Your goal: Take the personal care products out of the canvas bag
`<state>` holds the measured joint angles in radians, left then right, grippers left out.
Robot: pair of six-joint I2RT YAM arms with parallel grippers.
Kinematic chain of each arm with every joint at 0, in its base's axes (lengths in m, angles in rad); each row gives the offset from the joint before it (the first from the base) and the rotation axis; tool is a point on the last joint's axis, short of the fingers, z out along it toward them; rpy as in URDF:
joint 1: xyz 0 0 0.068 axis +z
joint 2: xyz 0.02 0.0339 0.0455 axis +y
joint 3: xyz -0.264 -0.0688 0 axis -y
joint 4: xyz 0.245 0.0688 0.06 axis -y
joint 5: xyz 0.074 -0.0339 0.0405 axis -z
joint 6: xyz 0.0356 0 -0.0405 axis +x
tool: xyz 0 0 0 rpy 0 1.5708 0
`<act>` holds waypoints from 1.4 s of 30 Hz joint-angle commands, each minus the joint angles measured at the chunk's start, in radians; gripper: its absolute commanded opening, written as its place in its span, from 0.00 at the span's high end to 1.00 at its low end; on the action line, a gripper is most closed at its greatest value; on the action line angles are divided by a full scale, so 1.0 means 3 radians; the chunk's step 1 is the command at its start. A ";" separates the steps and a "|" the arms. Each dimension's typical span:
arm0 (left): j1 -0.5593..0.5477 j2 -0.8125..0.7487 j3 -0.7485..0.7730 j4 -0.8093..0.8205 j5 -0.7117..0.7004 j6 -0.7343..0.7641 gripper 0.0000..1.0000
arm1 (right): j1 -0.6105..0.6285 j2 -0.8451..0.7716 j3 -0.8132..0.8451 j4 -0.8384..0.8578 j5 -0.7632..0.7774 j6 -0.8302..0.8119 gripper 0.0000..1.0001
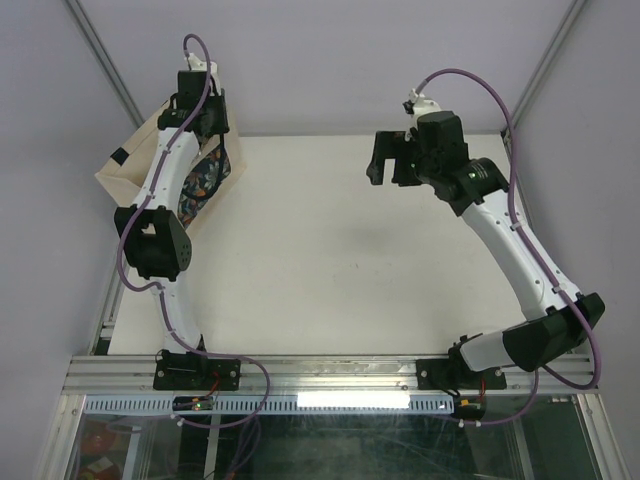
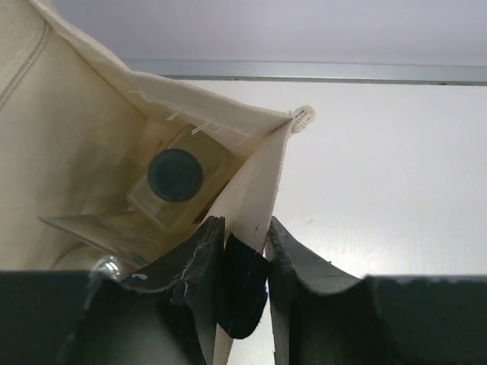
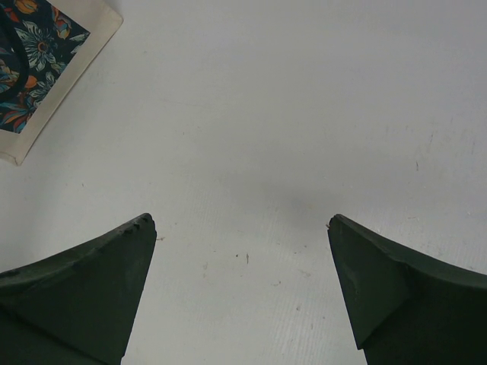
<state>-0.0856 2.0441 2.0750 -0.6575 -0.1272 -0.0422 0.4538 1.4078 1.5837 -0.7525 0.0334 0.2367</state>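
The beige canvas bag (image 1: pixel 128 172) stands at the table's far left, its floral outer side showing. My left gripper (image 1: pixel 213 140) is shut on the bag's rim (image 2: pixel 255 179), with the small dark tab (image 2: pixel 245 289) between its fingers, and holds the mouth open. Inside, in the left wrist view, a clear rectangular bottle with a dark cap (image 2: pixel 175 175) lies against the bag's corner, and a silver top (image 2: pixel 108 266) peeks out low left. The other bottles are hidden. My right gripper (image 1: pixel 388 160) is open and empty above the bare table (image 3: pixel 242 220), well right of the bag.
The white tabletop (image 1: pixel 330 260) stretches between the arms. The bag's floral side with its beige border (image 3: pixel 30 53) shows at the top left of the right wrist view. A metal frame rail (image 1: pixel 320 372) runs along the near edge, and grey walls close the back.
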 commanded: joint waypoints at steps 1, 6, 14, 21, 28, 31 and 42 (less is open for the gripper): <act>0.0028 -0.0127 0.0153 0.0090 0.0508 0.0013 0.78 | 0.0046 -0.0005 0.0156 0.0172 0.0049 -0.0063 0.00; 0.0025 -0.0240 0.0095 0.0059 0.0644 -0.0010 0.93 | 0.0067 -0.0007 0.0148 0.0186 0.0056 -0.0073 0.00; 0.0015 -0.0466 -0.0013 0.0034 0.0847 -0.0063 1.00 | 0.0118 -0.0014 0.0116 0.0200 0.0110 -0.0116 0.00; -0.0015 -0.0572 -0.0096 -0.0017 0.1070 -0.0109 1.00 | 0.0182 -0.0004 0.0100 0.0214 0.0119 -0.0129 0.00; -0.0140 -0.0754 -0.0245 -0.0038 0.1184 -0.0111 1.00 | 0.0239 -0.0012 0.0075 0.0236 0.0132 -0.0139 0.00; -0.0195 -0.0851 -0.0336 -0.0048 0.1226 -0.0098 1.00 | 0.0281 -0.0011 0.0068 0.0245 0.0144 -0.0158 0.00; -0.0585 -0.1188 -0.0783 -0.0022 0.1293 -0.0246 1.00 | 0.0365 0.0001 0.0091 0.0277 0.0110 -0.0153 0.00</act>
<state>-0.1749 1.8168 1.8420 -0.7635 0.1417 -0.0551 0.5537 1.4166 1.5837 -0.7284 0.0666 0.2001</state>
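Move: The canvas bag's right-hand rim, at the root of the black handle, already stands between the left hand's half-closed fingers. The bag's rolled corner is about 7 cm ahead of that hand, 2 cm to its right and level; inside, the dark-capped bottle lies roughly 8 cm ahead, 5 cm left and 8 cm below, the silver-topped bottle some 3 cm ahead, 8 cm left and 9 cm down. From the right hand the rim is about 18 cm ahead, 42 cm left and 6 cm lower. Shifting a little to the right at first, the left hand shuts its fingers on the rim and handle root, then draws the pinched canvas back and right at an even height, gathering speed, about 12 cm in all. Meanwhile the wrist turns some 15 degrees clockwise and tips slightly further down. The open, empty right hand eases about 3 cm left, towards the bag. ##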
